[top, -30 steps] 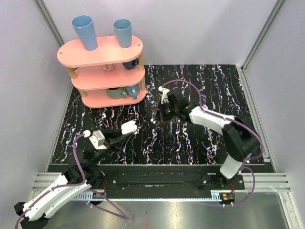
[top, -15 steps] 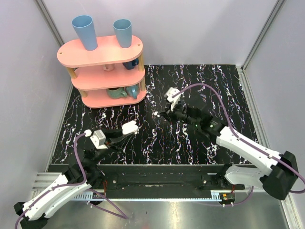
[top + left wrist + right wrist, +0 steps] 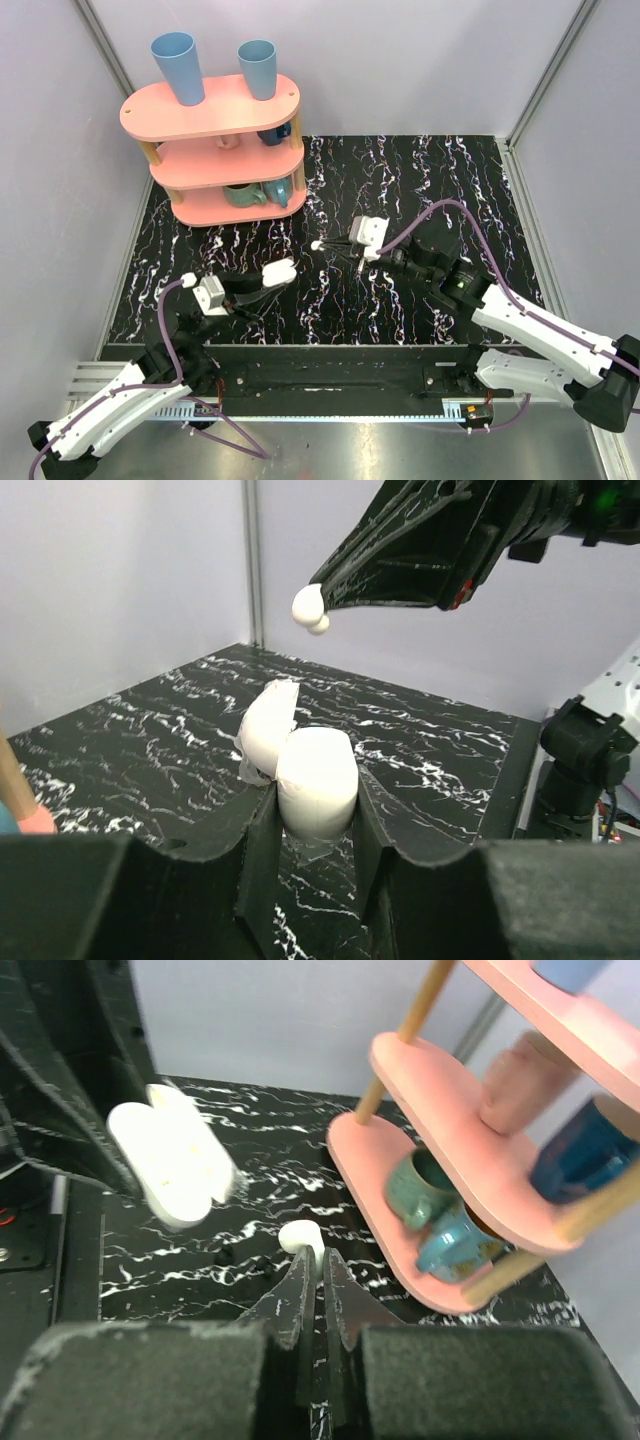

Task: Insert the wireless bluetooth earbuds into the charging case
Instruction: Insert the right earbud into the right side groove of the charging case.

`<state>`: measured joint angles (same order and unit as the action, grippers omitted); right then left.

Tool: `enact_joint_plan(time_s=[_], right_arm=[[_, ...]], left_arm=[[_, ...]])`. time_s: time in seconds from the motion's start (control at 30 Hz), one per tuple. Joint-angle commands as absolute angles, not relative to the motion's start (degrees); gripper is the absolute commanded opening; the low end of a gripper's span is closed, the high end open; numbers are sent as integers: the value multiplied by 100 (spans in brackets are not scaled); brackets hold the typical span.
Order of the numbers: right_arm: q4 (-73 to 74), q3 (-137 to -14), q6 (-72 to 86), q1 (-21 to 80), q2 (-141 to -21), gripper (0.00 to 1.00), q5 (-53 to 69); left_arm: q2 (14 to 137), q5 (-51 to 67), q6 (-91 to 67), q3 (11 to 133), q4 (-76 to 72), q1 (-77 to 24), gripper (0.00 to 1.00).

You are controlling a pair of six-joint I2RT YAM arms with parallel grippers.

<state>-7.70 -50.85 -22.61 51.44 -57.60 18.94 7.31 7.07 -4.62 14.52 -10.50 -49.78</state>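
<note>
The white charging case (image 3: pixel 277 271) is held just above the black marbled table with my left gripper (image 3: pixel 264 281) shut on its lower half. Its lid (image 3: pixel 267 723) is flipped open to the left, and the body (image 3: pixel 316 778) sits between my left gripper's (image 3: pixel 315 815) two black fingers. One small white earbud (image 3: pixel 317 244) is pinched at the tips of my right gripper (image 3: pixel 328 245), which is shut on it. In the right wrist view the earbud (image 3: pixel 300 1236) pokes out past my right gripper's tips (image 3: pixel 312 1263), with the case (image 3: pixel 170 1165) ahead to the left. In the left wrist view the earbud (image 3: pixel 309 604) hangs above the case.
A pink three-tier shelf (image 3: pixel 213 108) stands at the back left, carrying two blue cups (image 3: pixel 178 68) on top and mugs on the lower tiers. Its lowest tier (image 3: pixel 395 1135) and a teal mug (image 3: pixel 425 1185) lie close to the right of my right gripper.
My right arm has swung round and brought the earbud left and nearer, toward the case. My left gripper with the case has shifted slightly right.
</note>
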Motion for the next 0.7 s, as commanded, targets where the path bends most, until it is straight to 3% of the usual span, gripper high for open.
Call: enact_joint_plan(time_s=[0.0,0.67], right_arm=[[-1081,-5159,-2619,5396,-5722,0,2610],[-545,-5519,-2909,5967,-5607,0,3234]], left_arm=[[773,1396,-501,1450,-1818,-4992,0],[958,1661,-501,1230,-2382,-4992,0]])
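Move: The right hand holds the right earbud at its fingertips. The open charging case, gripped by the left hand, lies about 6 cm back, 8 cm to the right hand's left and some 4 cm lower. From the left hand point, the case's middle sits roughly 2 cm forward and 3 cm right, about level, and the earbud is about 8 cm forward, 10 cm right and 5 cm higher. Right hand carries the earbud back about 8 cm towards the case, swinging 20 degrees counter-clockwise; left draws back slightly. ##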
